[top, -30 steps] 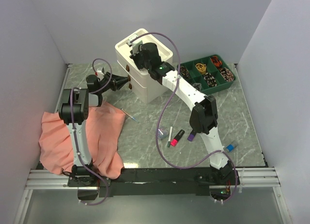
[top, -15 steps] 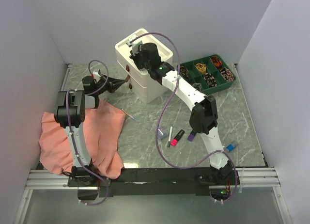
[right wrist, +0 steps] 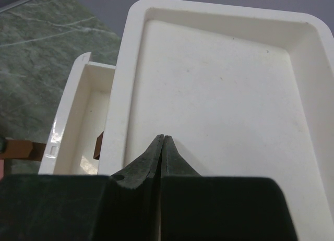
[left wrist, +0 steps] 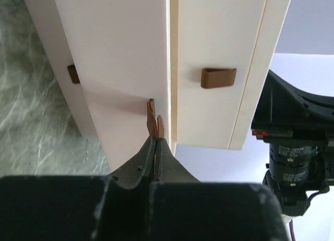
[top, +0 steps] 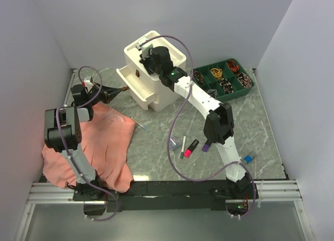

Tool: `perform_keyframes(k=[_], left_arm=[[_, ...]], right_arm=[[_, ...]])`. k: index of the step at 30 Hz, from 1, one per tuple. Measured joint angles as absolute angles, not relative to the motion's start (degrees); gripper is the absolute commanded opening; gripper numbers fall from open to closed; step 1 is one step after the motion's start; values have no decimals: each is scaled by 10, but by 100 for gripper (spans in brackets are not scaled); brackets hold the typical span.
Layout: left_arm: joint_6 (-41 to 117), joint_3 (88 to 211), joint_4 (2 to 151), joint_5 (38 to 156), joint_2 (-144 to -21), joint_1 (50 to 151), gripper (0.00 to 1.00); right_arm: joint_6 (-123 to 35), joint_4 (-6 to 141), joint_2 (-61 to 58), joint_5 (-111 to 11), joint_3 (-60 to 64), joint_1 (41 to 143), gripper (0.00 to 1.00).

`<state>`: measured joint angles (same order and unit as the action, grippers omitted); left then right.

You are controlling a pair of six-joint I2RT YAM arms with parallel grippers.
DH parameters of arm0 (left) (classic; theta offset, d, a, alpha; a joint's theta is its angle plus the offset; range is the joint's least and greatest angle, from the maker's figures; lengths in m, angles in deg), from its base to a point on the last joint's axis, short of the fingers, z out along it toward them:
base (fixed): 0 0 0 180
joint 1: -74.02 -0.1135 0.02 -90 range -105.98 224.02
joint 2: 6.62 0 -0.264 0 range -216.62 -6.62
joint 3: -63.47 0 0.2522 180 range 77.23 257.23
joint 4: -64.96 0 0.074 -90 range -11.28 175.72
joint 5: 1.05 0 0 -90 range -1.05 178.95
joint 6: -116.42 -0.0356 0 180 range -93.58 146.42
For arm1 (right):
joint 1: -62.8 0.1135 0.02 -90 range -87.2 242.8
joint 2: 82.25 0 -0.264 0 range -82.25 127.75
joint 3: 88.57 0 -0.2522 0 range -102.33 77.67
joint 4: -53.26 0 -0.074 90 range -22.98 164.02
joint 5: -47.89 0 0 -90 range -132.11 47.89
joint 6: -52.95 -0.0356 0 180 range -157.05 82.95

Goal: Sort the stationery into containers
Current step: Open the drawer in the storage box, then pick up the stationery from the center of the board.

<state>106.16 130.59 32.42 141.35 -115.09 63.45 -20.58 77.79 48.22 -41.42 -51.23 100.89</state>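
The cream-white cabinet (top: 159, 89) stands at the back of the table, one drawer (top: 127, 80) drawn out to the left. My left gripper (top: 123, 88) (left wrist: 156, 139) is shut on that drawer's brown handle (left wrist: 152, 118). The open drawer (right wrist: 78, 123) looks empty inside. My right gripper (top: 145, 52) (right wrist: 163, 137) is shut, with its tips resting on the recessed top (right wrist: 219, 95) and nothing between them. Loose stationery lies on the table: a thin pen (top: 140, 124), a purple highlighter (top: 175, 143), a green-capped marker (top: 183, 147), a pink highlighter (top: 192, 146) and another purple one (top: 206, 145).
A salmon-pink cloth (top: 86, 147) covers the near left of the table under the left arm. A green divided tray (top: 222, 79) of small items sits at the back right. A small blue item (top: 248, 158) lies by the right arm's base. White walls close in on three sides.
My left gripper closed on the drawer handle and moved left, drawing the drawer out of the cabinet. The right gripper stayed on the cabinet's top.
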Motion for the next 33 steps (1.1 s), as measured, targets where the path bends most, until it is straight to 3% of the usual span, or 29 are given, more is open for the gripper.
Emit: perform_keyframes(k=[10, 19, 22, 23, 25, 26, 28, 29, 33], left_arm=[[1025, 1242, 366, 1418, -1080, 600, 1], [999, 1236, 412, 1416, -1072, 587, 8], [990, 1242, 429, 1416, -1071, 581, 15], [989, 1242, 433, 1416, -1070, 578, 31], [981, 1242, 441, 1416, -1067, 569, 46], [977, 1242, 446, 1416, -1065, 565, 53], [970, 1243, 466, 1417, -1056, 554, 60], [963, 1243, 476, 1418, -1050, 550, 64], [930, 1248, 519, 1422, -1020, 538, 70]], right_arm=[[-200, 776, 483, -413, -512, 1007, 0], [-200, 776, 483, -413, -512, 1007, 0], [-198, 775, 483, -413, -512, 1007, 0], [-198, 776, 482, -412, -512, 1007, 2], [-198, 778, 480, -410, -512, 1007, 11], [-199, 781, 479, -409, -512, 1007, 23], [-199, 784, 470, -405, -500, 1007, 34], [-200, 784, 459, -402, -488, 1007, 48], [-201, 819, 369, -401, -397, 1007, 58]])
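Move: The left fingers already pinch the brown handle of the half-open middle drawer, barely 1 cm ahead and 1 cm to their right. The storage box's middle is about 9 cm ahead and 16 cm right, slightly lower; the upper drawer's handle about 7 cm ahead, 7 cm right and 5 cm up. From the right hand, the pinched handle lies about 10 cm left, 6 cm back and 10 cm down, and the top tray's middle 7 cm ahead, 3 cm right. Keep the left gripper's pinch on the handle and draw the drawer about 4 cm farther out of the box, back and to the left, then open the fingers and back off leftwards, a bit over 3 cm clear of the handle. Hold the shut right fingers still on the top tray meanwhile; at the very end pull them about 5 cm back and right, opening. ##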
